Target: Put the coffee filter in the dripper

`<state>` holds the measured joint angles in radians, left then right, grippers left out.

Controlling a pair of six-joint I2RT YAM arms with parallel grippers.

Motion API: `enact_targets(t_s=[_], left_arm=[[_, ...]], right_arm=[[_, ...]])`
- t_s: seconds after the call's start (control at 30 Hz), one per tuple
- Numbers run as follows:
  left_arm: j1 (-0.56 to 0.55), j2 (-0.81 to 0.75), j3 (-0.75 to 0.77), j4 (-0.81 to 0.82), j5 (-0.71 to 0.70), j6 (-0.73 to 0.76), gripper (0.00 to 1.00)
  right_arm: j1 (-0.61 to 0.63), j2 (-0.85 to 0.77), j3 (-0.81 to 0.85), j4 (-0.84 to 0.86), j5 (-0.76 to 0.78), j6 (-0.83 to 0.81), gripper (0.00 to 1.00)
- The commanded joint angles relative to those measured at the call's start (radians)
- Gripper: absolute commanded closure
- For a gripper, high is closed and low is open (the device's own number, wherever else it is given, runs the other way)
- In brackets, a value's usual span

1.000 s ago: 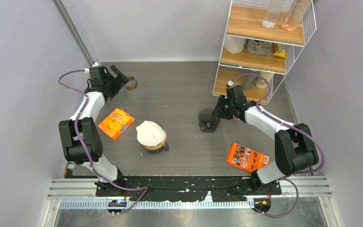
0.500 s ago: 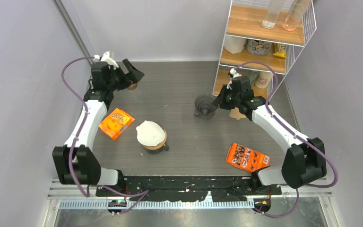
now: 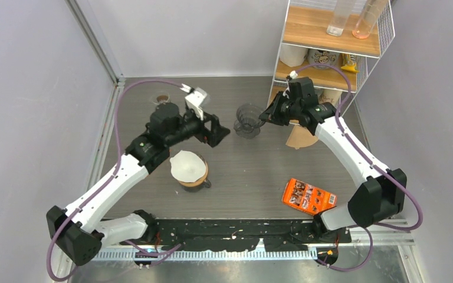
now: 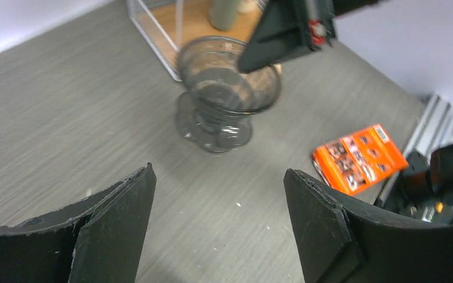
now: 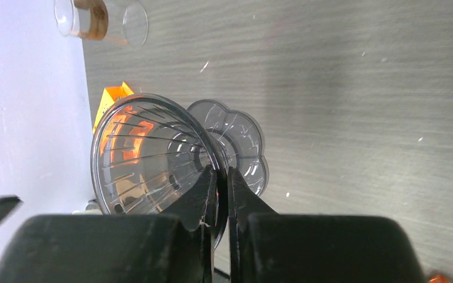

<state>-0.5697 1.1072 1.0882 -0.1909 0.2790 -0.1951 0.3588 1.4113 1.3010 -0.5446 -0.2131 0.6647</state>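
Observation:
The dripper [image 3: 246, 121] is a smoky clear cone on a scalloped base. My right gripper [image 3: 265, 114] is shut on its rim and holds it tilted in the middle of the far half of the table. In the right wrist view the thin rim sits between the two fingers [image 5: 221, 171], with the dripper [image 5: 147, 156] mouth facing the camera. A white paper coffee filter [image 3: 187, 166] rests on a brown cup near the table's middle. My left gripper [image 3: 215, 132] hangs open just beyond the filter and points at the dripper [image 4: 227, 88]; nothing lies between its jaws [image 4: 218, 172].
An orange packet [image 3: 309, 196] lies at the front right, also seen as the orange packet [image 4: 360, 158]. A small jar [image 3: 163, 98] with brown contents stands at the far left. The wire shelf rack [image 3: 324, 56] fills the back right corner, a tan paper piece [image 3: 299, 137] at its foot.
My right gripper shut on the dripper's rim and lifted it. My left arm swung from the far left corner to the middle, past the filter.

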Motion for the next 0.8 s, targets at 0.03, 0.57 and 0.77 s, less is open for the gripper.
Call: enact_targets(t_s=[0.03,0.57,0.77], left_arm=[[-0.134,0.045,-0.022,0.083,-0.077,0.098,0.16],[-0.25,0.168,0.014,0.105,-0.3,0.13,0.35],[-0.275,0.197,0.025,0.12,-0.323,0.155,0.73]], right_arm=[[0.006,0.036,0.063,-0.063,-0.122,0.073,0.95],[0.004,0.045,0.035,-0.031,-0.211,0.103,0.95],[0.006,0.032,0.028,-0.031,-0.198,0.092,0.95]])
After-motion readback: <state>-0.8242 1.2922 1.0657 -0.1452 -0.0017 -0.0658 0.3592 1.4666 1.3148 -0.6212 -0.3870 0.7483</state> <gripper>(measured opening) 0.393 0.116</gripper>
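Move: The clear dripper hangs in the right hand's pinch, its middle about 5 cm left of that hand, level with it fore and aft, and 4 cm lower. From the left hand it lies roughly 7 cm ahead, 12 cm to the right and 7 cm down, its handle towards that hand. The coffee filter, in the wood-collared dripper, sits some 6 cm back, 11 cm left and 18 cm below the left hand. The left hand first sweeps right, then mostly sinks, about 7 cm down and 6 cm right in all, its left side rolling up some 15 degrees, and ends at the clear dripper's handle with its wide-open fingers half shut, one on each side of the handle. Meanwhile the right hand keeps its pinch on the rim and brings the dripper about 3 cm back and left towards the left hand, dipping slightly and tipping its fingers a little farther down. ##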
